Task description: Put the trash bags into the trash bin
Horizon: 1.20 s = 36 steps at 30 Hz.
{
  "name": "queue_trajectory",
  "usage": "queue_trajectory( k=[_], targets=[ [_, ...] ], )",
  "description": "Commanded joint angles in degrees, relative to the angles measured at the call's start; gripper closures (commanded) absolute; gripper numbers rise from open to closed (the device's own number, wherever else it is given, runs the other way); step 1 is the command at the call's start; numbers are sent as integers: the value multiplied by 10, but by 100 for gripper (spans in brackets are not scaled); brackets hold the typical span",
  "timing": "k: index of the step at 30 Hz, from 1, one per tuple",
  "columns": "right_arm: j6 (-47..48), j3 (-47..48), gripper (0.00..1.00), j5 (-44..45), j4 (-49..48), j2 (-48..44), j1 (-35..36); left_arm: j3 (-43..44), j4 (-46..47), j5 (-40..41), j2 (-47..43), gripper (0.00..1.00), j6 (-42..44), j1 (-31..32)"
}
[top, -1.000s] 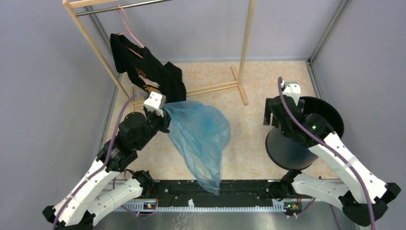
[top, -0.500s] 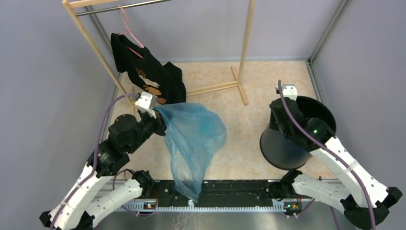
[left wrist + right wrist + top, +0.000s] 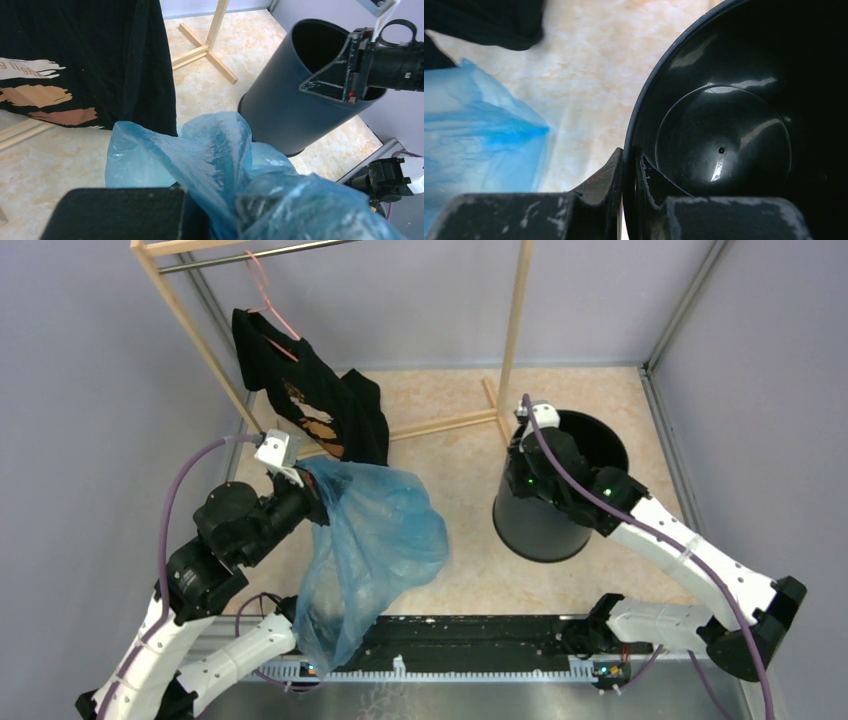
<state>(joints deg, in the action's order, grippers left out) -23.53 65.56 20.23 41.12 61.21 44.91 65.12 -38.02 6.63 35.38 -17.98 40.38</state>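
Observation:
The light-blue trash bag (image 3: 375,545) hangs crumpled from my left gripper (image 3: 308,483), which is shut on its upper edge, left of the middle. In the left wrist view the bag (image 3: 215,145) bulges over the jaws and hides part of the left gripper (image 3: 215,212). The black trash bin (image 3: 535,525) stands tilted at right of centre, its mouth up. My right gripper (image 3: 520,472) is shut on its left rim. In the right wrist view one finger is outside and one inside the wall of the bin (image 3: 724,140), with the right gripper (image 3: 629,157) clamped on it. The left wrist view also shows the bin (image 3: 285,110), apart from the bag.
A black shirt (image 3: 310,400) hangs on a pink hanger (image 3: 262,295) from a wooden rack (image 3: 515,330) at the back left, just behind the bag. The rack's foot (image 3: 440,425) lies on the floor beside the bin. Grey walls close in both sides.
My right gripper has shut on the bin's rim and carried the bin left, towards the middle. My left arm has risen a little with the bag.

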Motion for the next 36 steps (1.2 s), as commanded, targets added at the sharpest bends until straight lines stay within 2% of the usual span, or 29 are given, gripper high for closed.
queue_trajectory(
  k=[1,3,6,10,13,15,20,22,29,36],
  targets=[
    [-18,37,91,-51,-35,54,53,28,-2,-8,2,100,-10,-1],
    [-22,52,84,-34,-17,64,62,39,0,-9,13,100,-7,-1],
    [-34,80,80,21,32,64,78,53,5,-16,31,100,-2,-1],
    [-36,133,60,41,80,57,94,55,13,-17,41,100,-2,-1],
    [-34,166,40,49,84,49,127,54,12,-14,43,100,-6,-1],
    [-34,179,34,42,75,52,148,55,10,-14,41,100,-13,-1],
    [-59,172,27,-80,-62,85,202,49,6,-13,35,100,-25,-1],
    [-68,175,25,-110,-118,113,252,49,2,-10,36,100,-25,-1],
    [-81,244,17,-34,-198,217,400,64,-9,-4,53,100,-7,-1],
    [-93,276,14,25,-199,251,433,84,-16,28,79,100,24,-1]
  ],
)
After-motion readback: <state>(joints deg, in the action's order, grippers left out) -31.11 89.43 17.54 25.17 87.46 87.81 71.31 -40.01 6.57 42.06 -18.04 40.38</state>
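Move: The right hand, shut on the bin's left rim, goes next for the trash bag, whose middle is about 25 cm to its left, 15 cm back and a little lower. The bin's middle is some 10 cm right, 4 cm ahead and 14 cm below. The black shirt hangs about 34 cm left and 12 cm ahead. From the left hand, which holds the bag's top, its middle is about 8 cm right, 8 cm back and 12 cm down. Right hand drags the bin about 4 cm left, opens, then sweeps some 30 cm left and back towards the bag. ##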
